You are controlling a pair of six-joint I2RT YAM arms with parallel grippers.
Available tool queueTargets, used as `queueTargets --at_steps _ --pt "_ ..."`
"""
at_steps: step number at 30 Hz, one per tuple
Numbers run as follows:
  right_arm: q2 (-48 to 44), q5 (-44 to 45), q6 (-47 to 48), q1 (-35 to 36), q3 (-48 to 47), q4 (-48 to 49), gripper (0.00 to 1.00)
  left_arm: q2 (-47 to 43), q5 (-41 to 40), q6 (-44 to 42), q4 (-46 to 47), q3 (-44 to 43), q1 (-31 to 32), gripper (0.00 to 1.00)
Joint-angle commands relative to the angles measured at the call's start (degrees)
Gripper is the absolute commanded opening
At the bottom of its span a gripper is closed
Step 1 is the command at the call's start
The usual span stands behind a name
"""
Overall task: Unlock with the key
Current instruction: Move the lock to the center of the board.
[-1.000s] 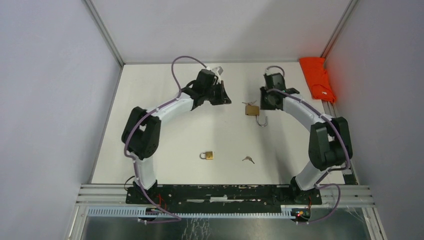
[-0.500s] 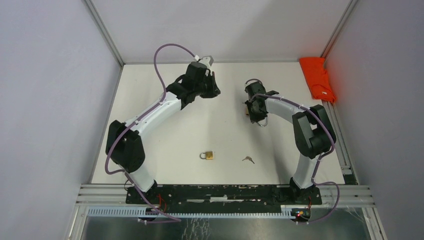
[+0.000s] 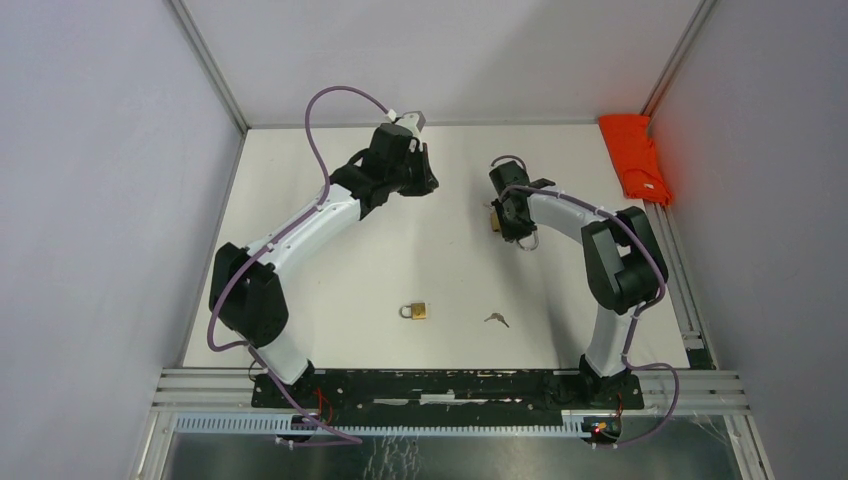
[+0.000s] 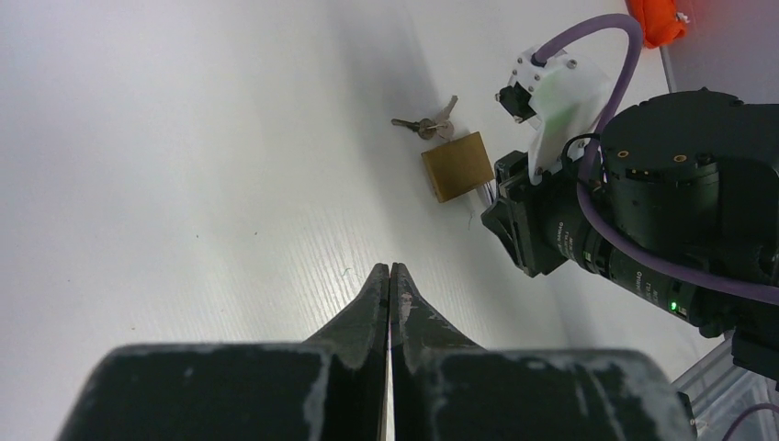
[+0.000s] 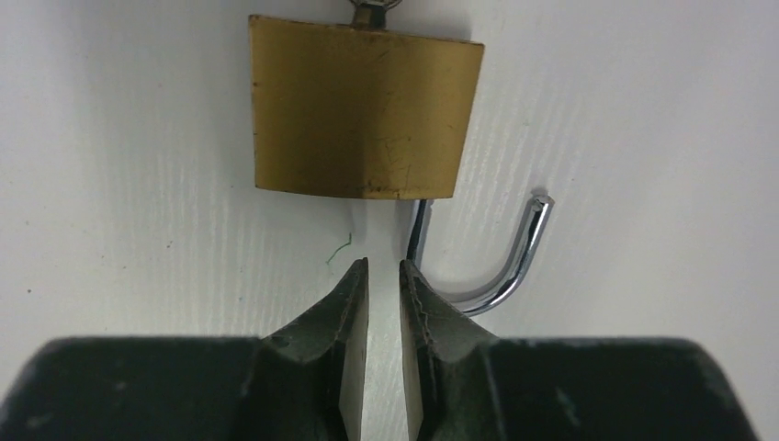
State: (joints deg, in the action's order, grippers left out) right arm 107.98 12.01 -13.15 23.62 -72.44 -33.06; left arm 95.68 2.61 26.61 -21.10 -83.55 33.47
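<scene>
An unlocked brass padlock (image 5: pixel 363 119) lies flat on the white table, its chrome shackle (image 5: pixel 501 276) swung open. A key (image 4: pixel 427 124) sticks in its far end with a second key on the ring. My right gripper (image 5: pixel 384 266) hovers at the shackle end; its jaws stand a narrow gap apart with nothing between them, and the right fingertip (image 5: pixel 413 280) touches the shackle's straight leg. From above, the right wrist covers most of this padlock (image 3: pixel 496 222). My left gripper (image 4: pixel 389 269) is shut and empty, off to the padlock's left.
A second, smaller brass padlock (image 3: pixel 415 311), closed, lies near the front middle, with a pair of loose keys (image 3: pixel 496 320) to its right. An orange cloth (image 3: pixel 635 158) sits at the back right by the metal rail. Grey walls enclose the table.
The right arm came down onto the open padlock and its jaws narrowed. The left arm rose and drew back a little from the padlock.
</scene>
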Motion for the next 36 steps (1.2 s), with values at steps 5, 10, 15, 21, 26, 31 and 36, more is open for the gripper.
queueTargets --at_steps 5,10,15,21,26,31,36 --pt "-2.85 5.66 0.64 0.07 -1.96 -1.24 0.24 -1.32 0.4 -2.28 1.21 -0.89 0.06 0.04" --pt "1.82 6.14 2.17 0.01 -4.69 -3.74 0.24 -0.77 1.29 -2.22 1.25 -1.11 0.01 0.04" --pt "4.75 4.29 2.73 -0.04 -4.69 -3.42 0.24 -0.93 0.72 -2.5 0.98 -0.97 0.08 0.04" --pt "9.51 3.81 5.05 -0.1 -9.99 -5.7 0.0 -0.74 1.0 -2.61 0.9 -1.14 0.03 0.04" --pt "12.18 1.56 13.43 1.74 -17.01 -4.85 0.0 -1.08 -0.11 -3.34 0.35 -1.1 0.04 0.04" --pt "13.37 0.52 22.09 6.11 -22.34 -4.88 0.0 -1.61 -2.36 -3.77 0.1 -0.5 0.07 0.03" --pt "12.76 -2.21 28.28 9.79 -22.34 -3.86 0.0 -3.39 -7.83 -3.53 -0.36 -0.03 -0.02 0.03"
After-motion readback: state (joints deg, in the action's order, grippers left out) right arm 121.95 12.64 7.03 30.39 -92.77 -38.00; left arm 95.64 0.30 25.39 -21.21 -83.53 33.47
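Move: The open lock's near shackle leg is almost under the right hand, about 1 cm ahead, 1 cm to its right and 1 cm below. The brass lock body stands some 5 cm ahead and 1 cm left of that hand, with the keys beyond it, about 8 cm ahead and 3 cm left, both about 1 cm below. From the raised left hand, the shackle leg lies roughly 17 cm to the right, level fore and aft, and about 20 cm below. The right hand first eases about a centimetre forward and right, lifts slightly, then dips to set its parted fingers around the near shackle leg and pinches it shut there. Keeping that grip low over the board, it draws the lock forward about 4 cm, then sweeps left some 7 cm towards the board's middle, rising about a centimetre and turning roughly 30 degrees counter-clockwise with the fingers still pointing down. ##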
